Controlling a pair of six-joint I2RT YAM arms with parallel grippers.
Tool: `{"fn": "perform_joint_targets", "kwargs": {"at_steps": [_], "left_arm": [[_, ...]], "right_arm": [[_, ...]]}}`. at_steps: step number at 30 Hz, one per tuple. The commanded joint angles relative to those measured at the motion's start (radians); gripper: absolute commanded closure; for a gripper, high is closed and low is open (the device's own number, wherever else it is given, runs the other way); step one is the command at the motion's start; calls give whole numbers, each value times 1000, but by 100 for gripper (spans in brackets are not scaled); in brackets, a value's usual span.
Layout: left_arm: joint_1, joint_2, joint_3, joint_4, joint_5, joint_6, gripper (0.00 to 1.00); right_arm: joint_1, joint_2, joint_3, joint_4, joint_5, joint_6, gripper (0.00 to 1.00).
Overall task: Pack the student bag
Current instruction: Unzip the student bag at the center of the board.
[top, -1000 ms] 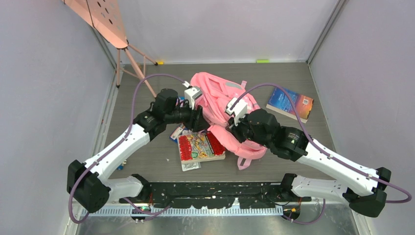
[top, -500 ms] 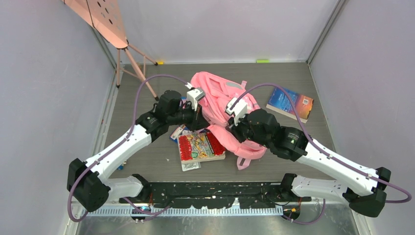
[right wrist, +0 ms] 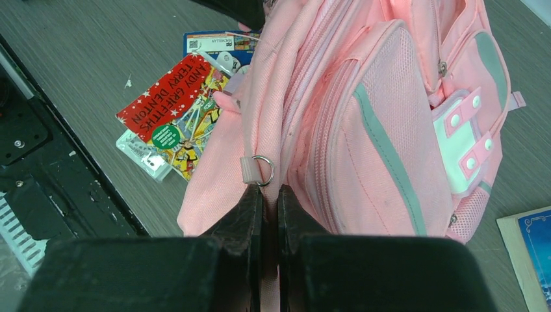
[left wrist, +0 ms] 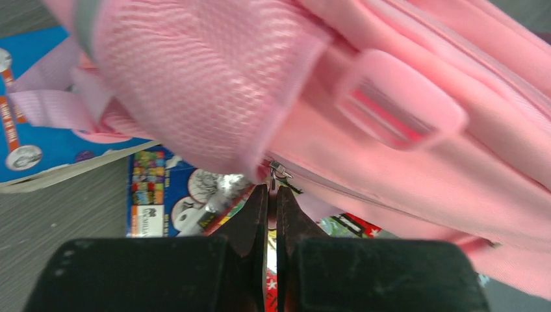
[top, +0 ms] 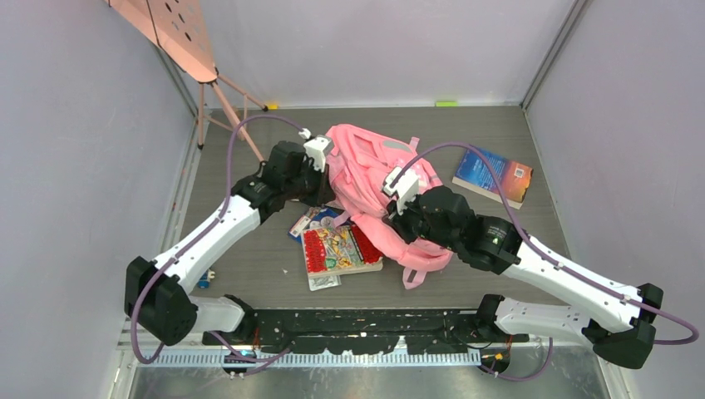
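The student bag [top: 372, 162], pink with grey trim, lies at the middle of the table, partly lifted between both arms. In the left wrist view my left gripper [left wrist: 272, 190] is shut on the small metal zipper pull [left wrist: 279, 170] of the bag [left wrist: 416, 149]. From above, that gripper [top: 322, 184] sits at the bag's left edge. My right gripper [right wrist: 269, 190] is shut on a fold of the bag's pink fabric [right wrist: 364, 130], just below a metal ring [right wrist: 263, 170]. In the top view its fingertips are hidden under the wrist.
A red picture book [top: 339, 248] lies in front of the bag, over a clear packet [top: 322, 283]. A blue booklet [top: 309, 221] pokes out beside it. Another blue book [top: 493, 176] rests at the back right. A pink board on a tripod [top: 223, 104] stands back left.
My left gripper has shut on the zipper pull and moved back and to the left along the bag's edge. The right arm has kept its hold and place.
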Motion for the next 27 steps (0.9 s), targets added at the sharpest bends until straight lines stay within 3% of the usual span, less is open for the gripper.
{"fn": "perform_joint_targets", "kwargs": {"at_steps": [1,12,16,18,20,27], "left_arm": [[53,39,59,-35,-133,-21,100],[66,65,54,-23,-138,-15,98],[64,16,36,-21,-96,41,47],[56,-50,6,13,-91,69,31],[38,-117,-32,59,-86,101,26],[-34,-273,-184,235,109,109,31]], "right_arm": [[4,-51,21,178,-31,16,100],[4,-9,-1,225,-41,88,100],[4,26,22,228,63,127,100],[4,48,34,226,109,143,100],[4,74,42,227,136,155,100],[3,105,58,240,166,185,100]]}}
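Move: The left hand already pinches the zip pull between its fingertips, some 16 cm above the table. The side mesh pocket at that end of the zip is about 4 cm ahead. Underneath, the student book lies roughly 4 cm ahead and 4 cm left, the red comic book some 8 cm back and 2 cm right. From the right hand, which already grips the bag's padded edge, the pull is about 8 cm ahead, 12 cm left and 6 cm lower. Forward and slightly left, dipping a little, the left hand draws the pinched pull some 3 cm farther towards the mesh-pocket end, then all but stops, opens its fingers wide and backs off about 5 cm and up as much, fingers tilting up roughly 15 degrees. The right hand keeps its grip on the padded edge and eases down, forward and left by about 2 cm each, turning slightly clockwise. ##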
